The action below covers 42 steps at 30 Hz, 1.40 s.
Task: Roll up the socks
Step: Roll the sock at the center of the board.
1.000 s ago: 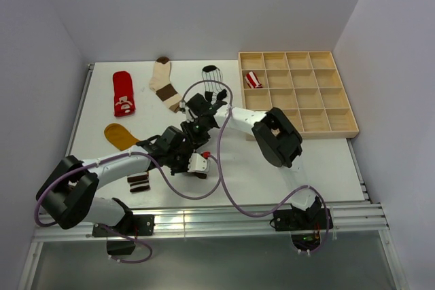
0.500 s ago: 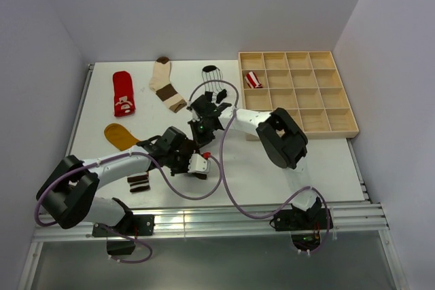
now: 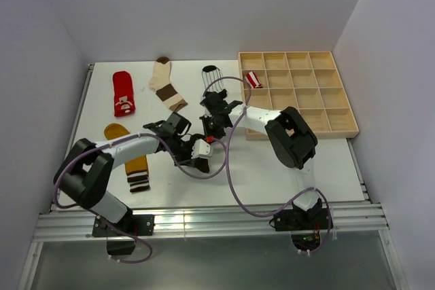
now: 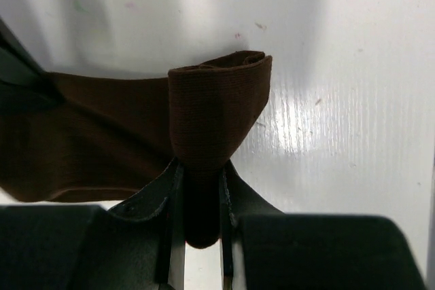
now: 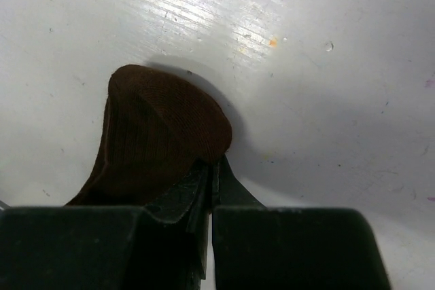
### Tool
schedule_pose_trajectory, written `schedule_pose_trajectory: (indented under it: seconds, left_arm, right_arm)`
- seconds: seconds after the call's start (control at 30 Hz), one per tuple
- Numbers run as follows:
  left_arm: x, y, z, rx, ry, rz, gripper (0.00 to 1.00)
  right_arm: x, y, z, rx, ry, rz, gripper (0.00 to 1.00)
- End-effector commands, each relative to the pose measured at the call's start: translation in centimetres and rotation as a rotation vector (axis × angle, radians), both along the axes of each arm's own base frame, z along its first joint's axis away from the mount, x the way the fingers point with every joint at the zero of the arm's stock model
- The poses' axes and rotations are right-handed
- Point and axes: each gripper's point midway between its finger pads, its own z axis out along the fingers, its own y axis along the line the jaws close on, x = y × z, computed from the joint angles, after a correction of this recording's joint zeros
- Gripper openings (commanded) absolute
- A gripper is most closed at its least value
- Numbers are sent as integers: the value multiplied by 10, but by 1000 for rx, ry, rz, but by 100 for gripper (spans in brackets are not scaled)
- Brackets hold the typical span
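A dark brown sock (image 4: 217, 106) lies on the white table, one end folded over into a loop. My left gripper (image 4: 200, 166) is shut on that folded end. The other end of the dark brown sock (image 5: 163, 134) bunches up at my right gripper (image 5: 213, 165), which is shut on its edge. From above, the left gripper (image 3: 199, 151) and right gripper (image 3: 212, 130) meet mid-table and hide most of the sock. Flat on the table lie a red patterned sock (image 3: 123, 93), a cream-and-brown sock (image 3: 165, 83), a white black-striped sock (image 3: 212, 78) and a mustard sock (image 3: 132, 161).
A wooden grid tray (image 3: 326, 132) stands at the back right, with a rolled red-white striped sock (image 3: 253, 79) in one of its left compartments. Purple cables loop from both arms over the table's middle. The table's metal rail (image 3: 204, 222) runs along the near edge.
The right gripper has closed on the brown sock's end. The right gripper has shifted to the right with the sock. The left arm has shifted over the mustard sock, baring more of it above its striped cuff.
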Motion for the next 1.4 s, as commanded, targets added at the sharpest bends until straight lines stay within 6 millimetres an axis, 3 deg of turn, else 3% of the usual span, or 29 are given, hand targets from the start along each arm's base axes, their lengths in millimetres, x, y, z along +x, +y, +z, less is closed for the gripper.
schedule_pose_trajectory:
  seconds: [0.0, 0.5, 0.8, 0.9, 1.23, 1.37]
  left_arm:
    - [-29, 9, -6, 32, 206, -41, 0]
    - [-53, 30, -21, 151, 559, -126, 0]
    - [-39, 33, -30, 166, 699, -54, 0]
    - [-42, 39, -34, 181, 779, -43, 0]
    - [-48, 51, -57, 265, 871, -13, 0]
    - [-45, 47, -57, 251, 894, 3, 0]
  right_arm:
    - [14, -37, -18, -146, -55, -58, 0]
    - [24, -33, -21, -118, -47, -63, 0]
    - [23, -32, -16, -92, -64, -61, 0]
    - [22, -32, -13, -80, -77, -66, 4]
    - [26, -34, 15, -30, -137, -95, 35]
    - [30, -39, 32, -12, -192, -130, 37]
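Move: My left hand already pinches the brown sock, whose middle lies about 4 cm ahead and 2 cm right of it, slightly below. My right hand, shut on the sock's far edge, has that middle roughly 5 cm back and 2 cm to its left, about 1 cm below. The yellow sock is some 21 cm left and 2 cm back of my left hand; the striped sock is about 16 cm ahead and 2 cm right of my right hand. Keeping its pinch, my left hand sinks about 2 cm almost in place and tips its fingertips back towards my base, while my right hand holds the far edge still. Then my right fingers open and slip off some 3 cm to the right and a little forward, as my left draws the sock back about 5 cm and somewhat left, its tilt reaching some 55 degrees. ##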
